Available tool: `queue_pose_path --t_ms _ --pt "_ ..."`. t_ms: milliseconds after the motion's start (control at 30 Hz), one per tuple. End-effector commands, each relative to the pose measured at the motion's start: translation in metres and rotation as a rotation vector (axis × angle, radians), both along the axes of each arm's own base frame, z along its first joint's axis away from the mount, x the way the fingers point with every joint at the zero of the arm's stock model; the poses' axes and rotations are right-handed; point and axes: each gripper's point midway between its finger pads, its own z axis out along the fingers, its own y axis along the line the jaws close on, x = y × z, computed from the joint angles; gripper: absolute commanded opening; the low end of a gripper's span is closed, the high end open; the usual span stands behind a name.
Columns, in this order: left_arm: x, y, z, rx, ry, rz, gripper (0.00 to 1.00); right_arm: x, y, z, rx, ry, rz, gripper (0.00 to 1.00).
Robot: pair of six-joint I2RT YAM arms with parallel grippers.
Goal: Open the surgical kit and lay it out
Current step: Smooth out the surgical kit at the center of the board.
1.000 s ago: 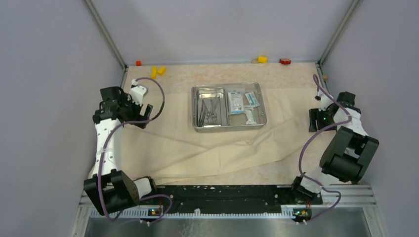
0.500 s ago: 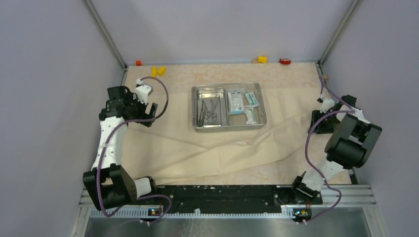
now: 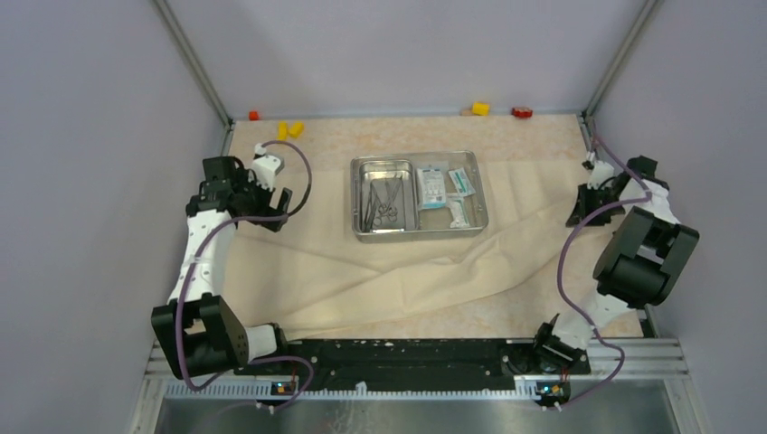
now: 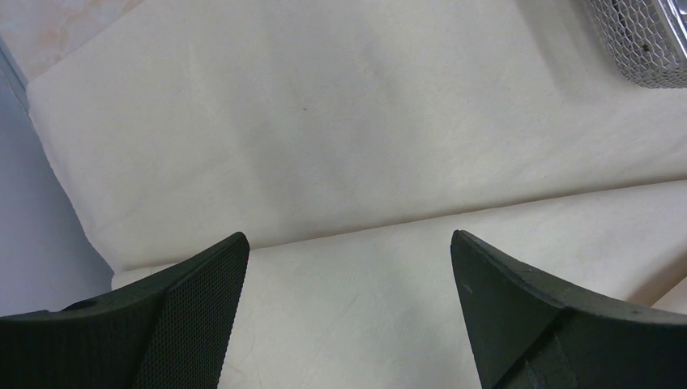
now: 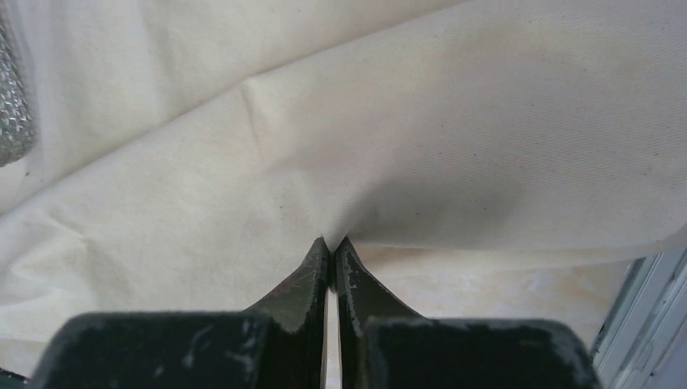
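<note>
The beige cloth wrap [image 3: 362, 271] lies spread over the table, with a fold running across its near half. On it stands the steel tray [image 3: 419, 233], holding scissors and forceps [image 3: 382, 201] on its left and white-and-teal packets [image 3: 432, 187] on its right. My left gripper [image 3: 279, 210] hovers open over the cloth's left part [image 4: 324, 138], nothing between its fingers [image 4: 348, 237]; a tray corner [image 4: 648, 40] shows at upper right. At the cloth's right edge my right gripper [image 3: 579, 210] is shut, pinching a ridge of cloth [image 5: 454, 121] at its tips [image 5: 332, 241].
Small yellow blocks [image 3: 289, 130] and a red one [image 3: 254, 116] sit at the back left; a yellow block [image 3: 480, 108] and a red one [image 3: 521, 112] at the back right. Grey walls stand close on both sides. Bare tabletop [image 5: 502, 284] shows under the lifted cloth edge.
The right gripper has closed on the cloth's right edge, and its arm has shifted toward the back right. The left gripper has moved a little right, still open.
</note>
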Motion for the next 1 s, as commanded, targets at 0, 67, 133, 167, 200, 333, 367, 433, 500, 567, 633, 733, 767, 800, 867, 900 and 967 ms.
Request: queue_pose_path --t_ms 0,67,133,167,200,333,367,433,500,567,633,733,767,800,867,900,967 --pt "0.016 -0.002 0.018 -0.001 -0.055 0.004 0.99 0.032 0.013 0.043 -0.055 -0.114 0.058 0.00" --pt "0.018 -0.004 0.018 -0.001 -0.051 0.003 0.99 0.044 0.021 0.044 -0.076 -0.113 0.083 0.00" --pt "0.020 -0.004 0.017 0.003 -0.049 0.004 0.99 0.059 0.027 0.046 -0.093 -0.110 0.102 0.00" --pt "0.020 -0.004 0.017 0.006 -0.048 0.006 0.99 0.067 0.030 0.047 -0.105 -0.108 0.110 0.00" --pt "0.021 -0.003 0.018 0.008 -0.048 0.007 0.99 0.074 0.033 0.047 -0.121 -0.104 0.120 0.00" --pt "0.024 -0.003 0.018 0.015 -0.056 0.008 0.99 0.109 0.054 0.050 -0.179 -0.109 0.166 0.00" --pt "0.025 -0.003 0.018 0.016 -0.057 0.008 0.99 0.117 0.063 0.049 -0.190 -0.107 0.185 0.00" --pt "0.028 -0.003 0.016 0.013 -0.057 0.009 0.99 0.137 0.072 0.051 -0.220 -0.117 0.199 0.00" --pt "0.031 -0.004 0.014 0.011 -0.052 0.007 0.99 0.155 0.077 0.040 -0.251 -0.094 0.209 0.00" --pt "0.035 -0.004 0.012 0.007 -0.050 0.008 0.99 0.169 0.081 0.034 -0.268 -0.083 0.212 0.06" --pt "0.037 -0.004 0.010 0.007 -0.047 0.006 0.99 0.179 0.085 0.031 -0.269 -0.075 0.214 0.18" --pt "0.043 -0.003 0.011 0.011 -0.055 0.005 0.99 0.189 0.088 0.036 -0.259 -0.096 0.206 0.40" --pt "0.046 -0.003 0.011 0.011 -0.060 0.005 0.99 0.192 0.088 0.040 -0.258 -0.109 0.201 0.45" --pt "0.047 -0.003 0.010 0.011 -0.060 0.006 0.99 0.193 0.088 0.044 -0.259 -0.121 0.196 0.48" --pt "0.050 -0.004 0.008 0.007 -0.055 0.003 0.99 0.192 0.087 0.050 -0.270 -0.142 0.186 0.52" --pt "0.051 -0.004 0.007 0.004 -0.054 0.002 0.99 0.190 0.085 0.053 -0.280 -0.154 0.180 0.52" --pt "0.053 -0.004 0.007 0.003 -0.056 0.000 0.99 0.183 0.082 0.057 -0.292 -0.169 0.166 0.53"
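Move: The right hand is already shut on the kit cloth's loose edge. The far-right part of the cloth, where it is taken, lies about 18 cm ahead, 9 cm left and some 4 cm lower. The tray's middle is 8 cm ahead and about 43 cm left of this hand, the red object about 40 cm ahead and 12 cm left. From the open left hand, that far-right part is roughly 18 cm ahead, 73 cm right and 14 cm below. Keeping its pinch on the cloth edge, the right hand sweeps it forward and left, some 18 cm out and 9 cm across, to the cloth's far-right part beyond the tray's right side. It arcs up about 4 cm and sinks again, turning roughly 15 degrees counter-clockwise; near the end the fingers open halfway and let go. The open left hand drifts about 3 cm forward over the cloth. ##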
